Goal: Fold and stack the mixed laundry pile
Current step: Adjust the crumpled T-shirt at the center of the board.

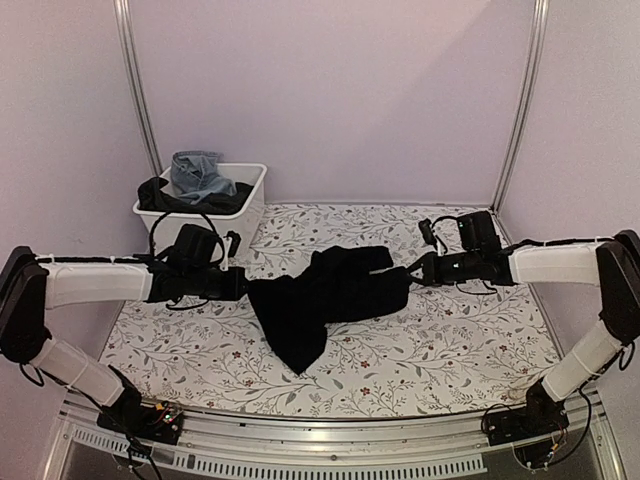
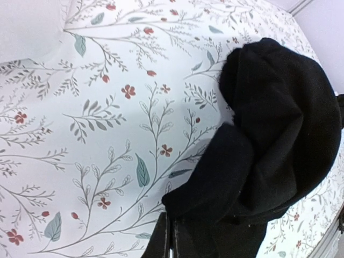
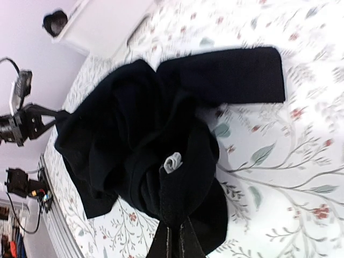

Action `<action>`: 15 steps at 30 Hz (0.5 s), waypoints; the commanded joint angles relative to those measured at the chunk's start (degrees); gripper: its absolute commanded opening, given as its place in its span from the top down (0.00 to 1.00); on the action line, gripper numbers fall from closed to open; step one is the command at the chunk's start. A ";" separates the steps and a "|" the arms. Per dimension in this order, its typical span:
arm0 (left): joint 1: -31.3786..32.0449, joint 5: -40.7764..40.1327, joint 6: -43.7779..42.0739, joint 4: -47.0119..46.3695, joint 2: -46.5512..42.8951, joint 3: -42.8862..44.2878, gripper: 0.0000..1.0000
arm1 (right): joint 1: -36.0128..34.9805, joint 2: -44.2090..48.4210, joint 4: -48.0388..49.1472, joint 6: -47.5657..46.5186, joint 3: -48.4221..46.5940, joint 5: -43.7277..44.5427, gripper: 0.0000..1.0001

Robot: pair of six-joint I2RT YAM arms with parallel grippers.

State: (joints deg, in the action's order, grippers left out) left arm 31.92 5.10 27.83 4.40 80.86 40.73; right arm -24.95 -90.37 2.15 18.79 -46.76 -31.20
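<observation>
A large black cloth [image 1: 325,300] lies bunched across the middle of the flowered table, stretched between both arms. My left gripper [image 1: 245,285] is shut on its left edge; in the left wrist view the jaws [image 2: 174,220] pinch the dark fabric [image 2: 269,134] together. At the right end, my right gripper [image 1: 410,272] is shut on a fold of the same cloth [image 3: 134,134], just below a small white label [image 3: 172,162]. The rest of the laundry, light blue jeans [image 1: 197,175] and dark clothes [image 1: 165,195], sits in the bin.
A white plastic bin [image 1: 250,205] stands at the back left, close behind the left arm. The flowered table cover [image 1: 450,340] ends at a metal rail along the near edge. Pale walls with metal posts close off the back and sides.
</observation>
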 commanded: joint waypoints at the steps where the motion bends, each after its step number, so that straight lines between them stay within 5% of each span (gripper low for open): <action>1: -1.78 -4.88 -0.53 3.83 -2.26 3.66 1.00 | 5.83 12.60 -3.29 0.12 3.39 4.17 1.00; 10: -5.44 -10.24 -0.65 8.55 2.27 7.27 1.00 | 14.14 27.05 -8.08 0.11 4.34 9.89 1.00; 15: 1.23 -7.72 -5.01 6.49 0.35 6.65 0.40 | 14.31 26.13 -7.92 0.61 3.59 3.22 1.00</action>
State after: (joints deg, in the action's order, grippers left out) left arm 27.88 -1.96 26.30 11.35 83.22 47.42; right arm -11.16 -64.03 -5.21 18.90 -42.26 -24.62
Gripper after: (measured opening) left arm 0.380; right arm 0.021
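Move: Both hands already pinch the crumpled T-shirt. Its middle lies about 22 cm to the left hand's right, 1 cm ahead and 5 cm below. The laundry bin stands some 28 cm ahead of the left hand and 11 cm to its left, roughly level in height. From the right hand the shirt's middle is about 19 cm to the left, barely ahead and 6 cm below; a loose sleeve lies about 9 cm left and 12 cm ahead. Up and to the right in one quick pull, about 11 cm each way, the right hand draws its pinched end of the T-shirt away from the shirt's middle, fingers staying shut while they tip upward and swing clockwise, some 25 degrees in all. The left hand goes forward and left, about 5 cm together, rises and dips slightly, then opens partway and lets go of its edge. ##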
